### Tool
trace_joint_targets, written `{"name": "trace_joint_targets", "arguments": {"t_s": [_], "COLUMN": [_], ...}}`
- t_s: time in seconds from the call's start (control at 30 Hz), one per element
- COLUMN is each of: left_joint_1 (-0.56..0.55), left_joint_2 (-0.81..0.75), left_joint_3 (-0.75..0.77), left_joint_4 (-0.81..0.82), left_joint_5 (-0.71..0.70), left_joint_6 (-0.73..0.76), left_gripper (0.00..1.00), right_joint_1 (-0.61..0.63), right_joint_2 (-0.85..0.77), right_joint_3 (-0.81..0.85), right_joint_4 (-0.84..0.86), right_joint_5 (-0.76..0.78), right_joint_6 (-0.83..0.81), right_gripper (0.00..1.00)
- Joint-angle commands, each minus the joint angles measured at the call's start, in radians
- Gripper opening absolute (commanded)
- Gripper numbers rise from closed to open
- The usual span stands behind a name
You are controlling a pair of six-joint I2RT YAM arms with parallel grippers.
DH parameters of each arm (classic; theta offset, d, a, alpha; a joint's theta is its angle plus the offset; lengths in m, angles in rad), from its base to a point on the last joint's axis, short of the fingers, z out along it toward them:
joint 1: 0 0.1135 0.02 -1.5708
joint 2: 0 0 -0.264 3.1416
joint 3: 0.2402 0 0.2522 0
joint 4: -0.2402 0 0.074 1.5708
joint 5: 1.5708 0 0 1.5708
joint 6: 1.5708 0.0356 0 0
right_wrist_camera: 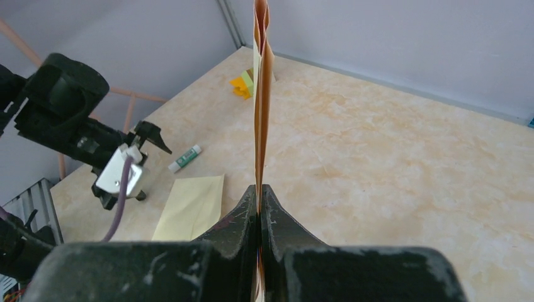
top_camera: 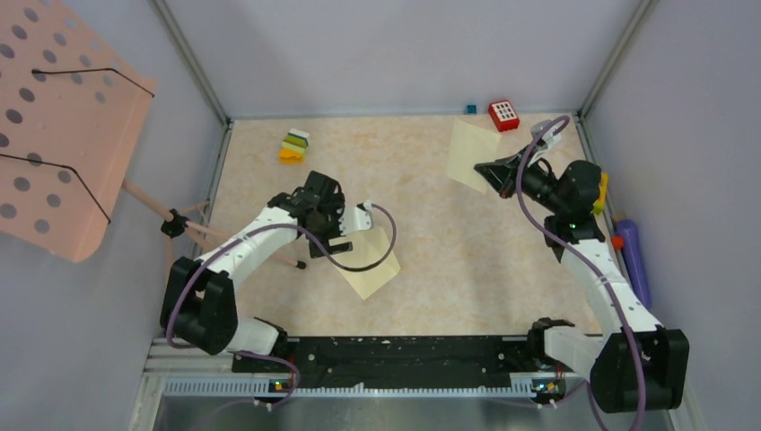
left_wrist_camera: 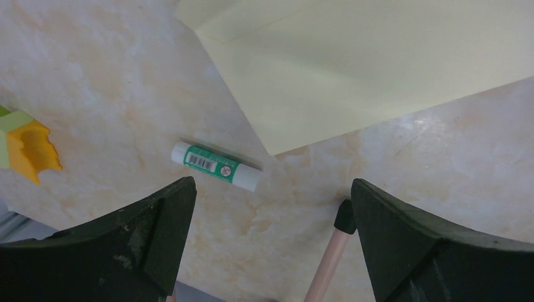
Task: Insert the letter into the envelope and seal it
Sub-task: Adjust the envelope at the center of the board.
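Observation:
The pale yellow envelope (top_camera: 372, 265) lies flat on the table left of centre; it also fills the top of the left wrist view (left_wrist_camera: 378, 63) and shows in the right wrist view (right_wrist_camera: 192, 207). My left gripper (top_camera: 339, 242) hangs over the table at the envelope's left edge, open and empty (left_wrist_camera: 271, 207). My right gripper (top_camera: 482, 168) is at the back right, shut on the letter (top_camera: 471, 154), a tan folded sheet that stands edge-on between its closed jaws (right_wrist_camera: 261, 94).
A green-and-white glue stick (left_wrist_camera: 216, 166) lies beside the envelope's corner. A pink rod with a black tip (left_wrist_camera: 334, 251) reaches in by the left gripper. Coloured blocks (top_camera: 293, 146) sit at the back left, a red block (top_camera: 503, 115) at the back right, a purple cylinder (top_camera: 633, 251) at the right edge.

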Motion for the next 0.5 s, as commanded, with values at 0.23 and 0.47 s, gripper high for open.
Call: {"name": "trace_joint_targets", "arguments": {"t_s": [0.23, 0.47], "left_joint_1": [-0.099, -0.16], "left_joint_2": [0.06, 0.092], "left_joint_3": [-0.132, -0.203], "left_joint_4": [0.168, 0.227], "left_joint_5": [-0.181, -0.238], "left_joint_6": [0.122, 0.138], "left_gripper": [0.98, 0.98], "right_joint_1": [-0.013, -0.014], "right_joint_2": [-0.043, -0.047], "right_joint_3": [0.016, 0.016], "right_joint_4": [0.008, 0.007], "right_joint_5": [-0.015, -0.021], "right_joint_6": [-0.031, -0.033], "right_gripper": [0.0, 0.0]}}
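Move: The envelope lies with its middle about 8 cm to the right of the open left hand, 2 cm ahead and some 13 cm below it. At the same table level the glue stick is roughly 11 cm ahead and 4 cm to the left of this hand, and the black tip of the pink tripod leg about 6 cm to its left, level with it. From the right hand the envelope is some 30 cm to the left, 3 cm ahead and 32 cm down. The envelope on the table is being approached from above: the left hand sinks towards it by some 5 to 6 cm, easing back about a centimetre, with its fingers kept wide open. On the way the wrist rolls about 15 degrees, swinging the fingertips to the left so their rightward lean is nearly gone, and twists slightly clockwise; no touch can be seen yet. ##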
